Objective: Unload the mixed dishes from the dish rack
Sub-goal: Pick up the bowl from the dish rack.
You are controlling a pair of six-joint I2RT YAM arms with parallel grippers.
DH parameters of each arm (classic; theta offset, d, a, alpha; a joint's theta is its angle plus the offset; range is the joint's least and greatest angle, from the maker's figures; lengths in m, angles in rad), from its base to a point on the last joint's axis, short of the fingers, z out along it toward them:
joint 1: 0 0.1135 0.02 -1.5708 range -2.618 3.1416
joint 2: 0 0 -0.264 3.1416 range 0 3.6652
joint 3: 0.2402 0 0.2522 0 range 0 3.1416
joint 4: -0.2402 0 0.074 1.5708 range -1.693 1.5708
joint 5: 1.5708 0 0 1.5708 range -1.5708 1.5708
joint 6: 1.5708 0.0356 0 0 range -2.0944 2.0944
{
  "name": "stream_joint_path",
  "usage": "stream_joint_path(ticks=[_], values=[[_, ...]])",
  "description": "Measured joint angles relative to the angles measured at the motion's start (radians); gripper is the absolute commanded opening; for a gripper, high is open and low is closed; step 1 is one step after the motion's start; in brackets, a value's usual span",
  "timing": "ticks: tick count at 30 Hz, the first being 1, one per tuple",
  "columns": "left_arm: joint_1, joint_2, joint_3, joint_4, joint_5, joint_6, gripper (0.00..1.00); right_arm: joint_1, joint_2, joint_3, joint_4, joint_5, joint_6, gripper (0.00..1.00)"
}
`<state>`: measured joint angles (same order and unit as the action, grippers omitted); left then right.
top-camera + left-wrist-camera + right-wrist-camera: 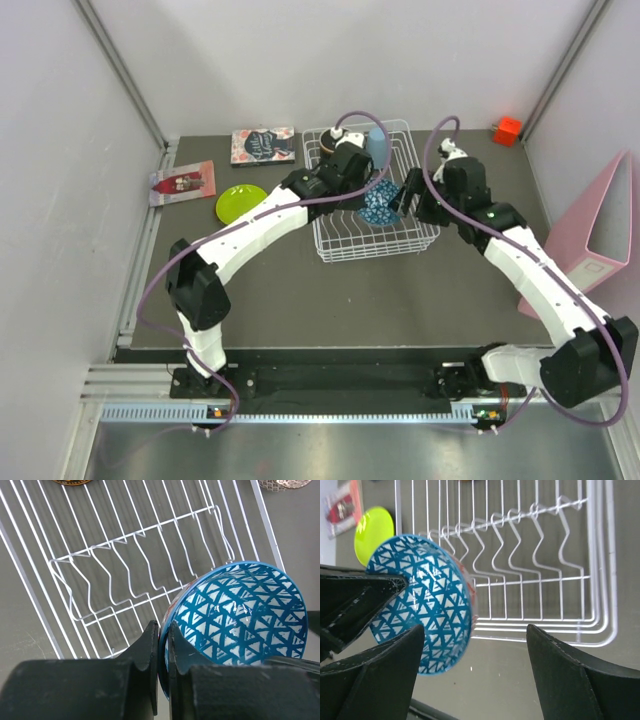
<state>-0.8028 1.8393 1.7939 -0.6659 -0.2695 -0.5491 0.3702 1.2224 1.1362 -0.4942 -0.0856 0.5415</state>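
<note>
A blue bowl with a triangle pattern (pixel 380 206) (pixel 240 610) (pixel 425 605) hangs tilted on edge above the white wire dish rack (pixel 345 240) (pixel 125 570) (pixel 535 565). My left gripper (pixel 371 190) (pixel 163 630) is shut on its rim, one finger inside and one outside. My right gripper (pixel 404 196) (pixel 476 630) stands open right beside the bowl, with the bowl's edge near one fingertip (pixel 415 635) and nothing gripped. A pale blue cup (pixel 377 146) stands at the rack's far end. A lime-green plate (pixel 241 203) (pixel 372 527) lies on the table to the left of the rack.
A beige patterned bowl (pixel 285 484) sits on the table just outside the rack. Two printed cards (pixel 263 145) (pixel 183 182) lie at the far left. An orange-red block (pixel 507 130) is in the far right corner and a pink binder (pixel 590 240) stands by the right wall.
</note>
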Motion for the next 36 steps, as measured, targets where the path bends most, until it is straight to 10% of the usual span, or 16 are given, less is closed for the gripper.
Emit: stream_joint_path(ticks=[3,11,17,22,23,36], values=[[-0.009,0.0,0.0,0.0,0.004,0.0,0.0,0.029,0.045,0.008,-0.002,-0.002,-0.011,0.73],[-0.026,0.0,0.0,0.0,0.02,-0.002,0.0,0.04,0.083,0.01,0.005,0.035,-0.03,0.0],[-0.039,0.0,-0.006,0.014,0.0,-0.006,0.0,0.042,0.071,-0.021,0.037,0.11,-0.005,0.0],[-0.04,-0.002,-0.011,0.032,0.023,-0.002,0.93,0.042,0.041,-0.051,0.051,0.129,0.002,0.0],[-0.039,-0.004,-0.011,0.037,0.026,-0.005,0.99,0.042,0.032,-0.056,0.052,0.137,0.002,0.0],[-0.017,-0.248,-0.251,0.286,-0.045,-0.192,0.99,-0.091,-0.027,0.019,0.059,0.031,0.121,0.0]])
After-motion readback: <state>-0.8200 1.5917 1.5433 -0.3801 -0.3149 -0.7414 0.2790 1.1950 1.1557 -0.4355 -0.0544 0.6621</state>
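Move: The left gripper already holds the bowl by its rim, the bowl's middle about 4 cm to its right and 1 cm back. From the open right gripper that middle lies some 4 cm left, 1 cm ahead and 2 cm lower. From the left gripper, the blue cup stands roughly 13 cm ahead and 4 cm right, the mug 12 cm ahead and 3 cm left, both some 12 cm below. The patterned bowl is about 9 cm ahead of the right gripper, 15 cm right and 16 cm below. Hand the bowl from left to right: lower the right gripper about 3 cm and ease it slightly left onto the bowl's near side, then shut its fingers to pinch the rim. Keep the left grip meanwhile, easing 2 cm right, then open wide and raise the left gripper some 6 cm, rolling its left side down, while the right one lifts the bowl about 6 cm and draws it right. ##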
